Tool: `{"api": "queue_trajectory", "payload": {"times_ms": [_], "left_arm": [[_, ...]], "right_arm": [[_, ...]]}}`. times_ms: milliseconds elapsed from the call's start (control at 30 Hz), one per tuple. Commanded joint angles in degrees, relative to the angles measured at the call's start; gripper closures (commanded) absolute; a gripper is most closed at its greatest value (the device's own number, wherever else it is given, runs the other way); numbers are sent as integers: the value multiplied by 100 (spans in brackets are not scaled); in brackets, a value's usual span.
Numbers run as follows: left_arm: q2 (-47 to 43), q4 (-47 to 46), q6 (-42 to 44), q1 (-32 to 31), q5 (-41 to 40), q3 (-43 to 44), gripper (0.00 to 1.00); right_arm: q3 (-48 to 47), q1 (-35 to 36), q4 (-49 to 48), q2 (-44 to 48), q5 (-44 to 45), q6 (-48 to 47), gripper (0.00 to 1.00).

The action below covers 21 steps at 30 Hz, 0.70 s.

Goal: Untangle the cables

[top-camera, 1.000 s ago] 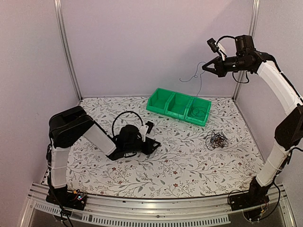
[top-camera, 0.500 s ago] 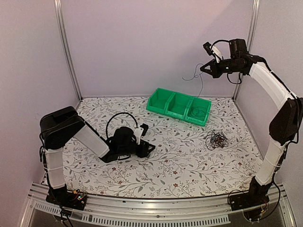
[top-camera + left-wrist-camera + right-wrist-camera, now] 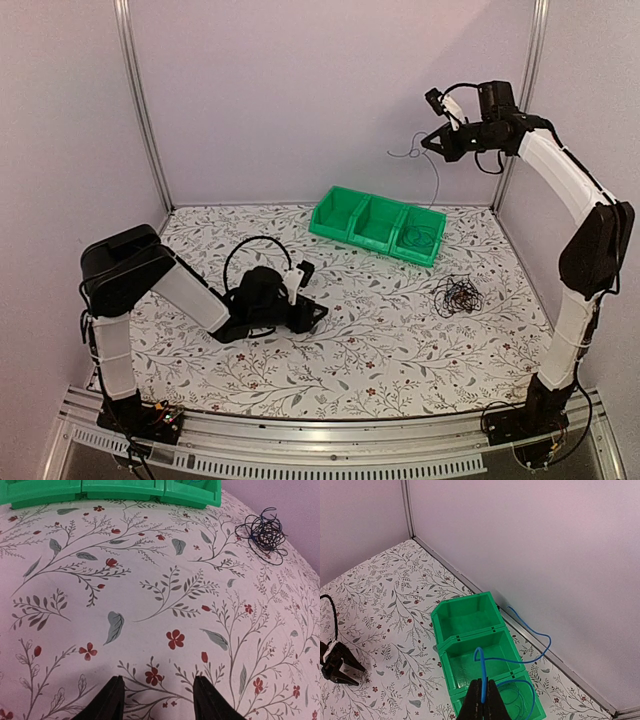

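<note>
A thin blue cable [image 3: 542,641] curls over the green bin [image 3: 440,617], and my right gripper [image 3: 482,700] is shut on it. From the top view that gripper [image 3: 426,145] is high near the back wall, with the cable [image 3: 436,180] dangling below it. A dark tangle of cables [image 3: 457,295] lies on the table right of centre, also in the left wrist view as the tangle [image 3: 265,530]. My left gripper [image 3: 314,290] is low over the table, left of centre. Its fingers [image 3: 112,700] stand apart, the gripper [image 3: 159,700] empty.
The green bin [image 3: 345,215] with three compartments stands at the back of the floral table. Its right compartment holds a coiled thin cable [image 3: 420,238]. Metal frame posts [image 3: 140,100] rise at the back corners. The thick black hose [image 3: 250,245] loops off the left arm.
My right gripper has shifted a little left and farther back with the blue cable. The left arm has drawn back to the left and its jaws have widened.
</note>
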State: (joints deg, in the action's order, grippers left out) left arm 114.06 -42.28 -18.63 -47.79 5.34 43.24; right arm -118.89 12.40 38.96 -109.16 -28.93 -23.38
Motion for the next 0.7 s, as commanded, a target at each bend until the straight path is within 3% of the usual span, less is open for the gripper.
{"api": "queue_trajectory", "payload": {"times_ms": [0, 667], "left_arm": [[-56, 55, 83, -51, 19, 117, 54], [52, 237, 74, -62, 64, 270, 54]], "right_arm": [[-152, -2, -64, -127, 281, -88, 100], [1800, -203, -829, 459, 691, -332, 100]]}}
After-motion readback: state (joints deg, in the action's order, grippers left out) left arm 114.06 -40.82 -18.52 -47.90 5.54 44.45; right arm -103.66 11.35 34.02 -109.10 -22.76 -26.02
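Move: Some 32 cm below the right hand, about 8 cm ahead and a centimetre to its right, is the green bin's right compartment, over which the held blue cable hangs. The middle compartment is roughly 11 cm ahead and 10 cm to the left at like depth; the dark cable tangle lies about 11 cm back, 9 cm right and 35 cm down. From the idle left hand, the right compartment is some 28 cm ahead and 27 cm right, near its own height. Lowering the blue cable towards the bin's right compartment, the right hand keeps its shut grip and sinks about 10 cm, slowly at first and then faster, easing a couple of centimetres to the right late on. The fingers tip some 10 degrees further down on the way. ##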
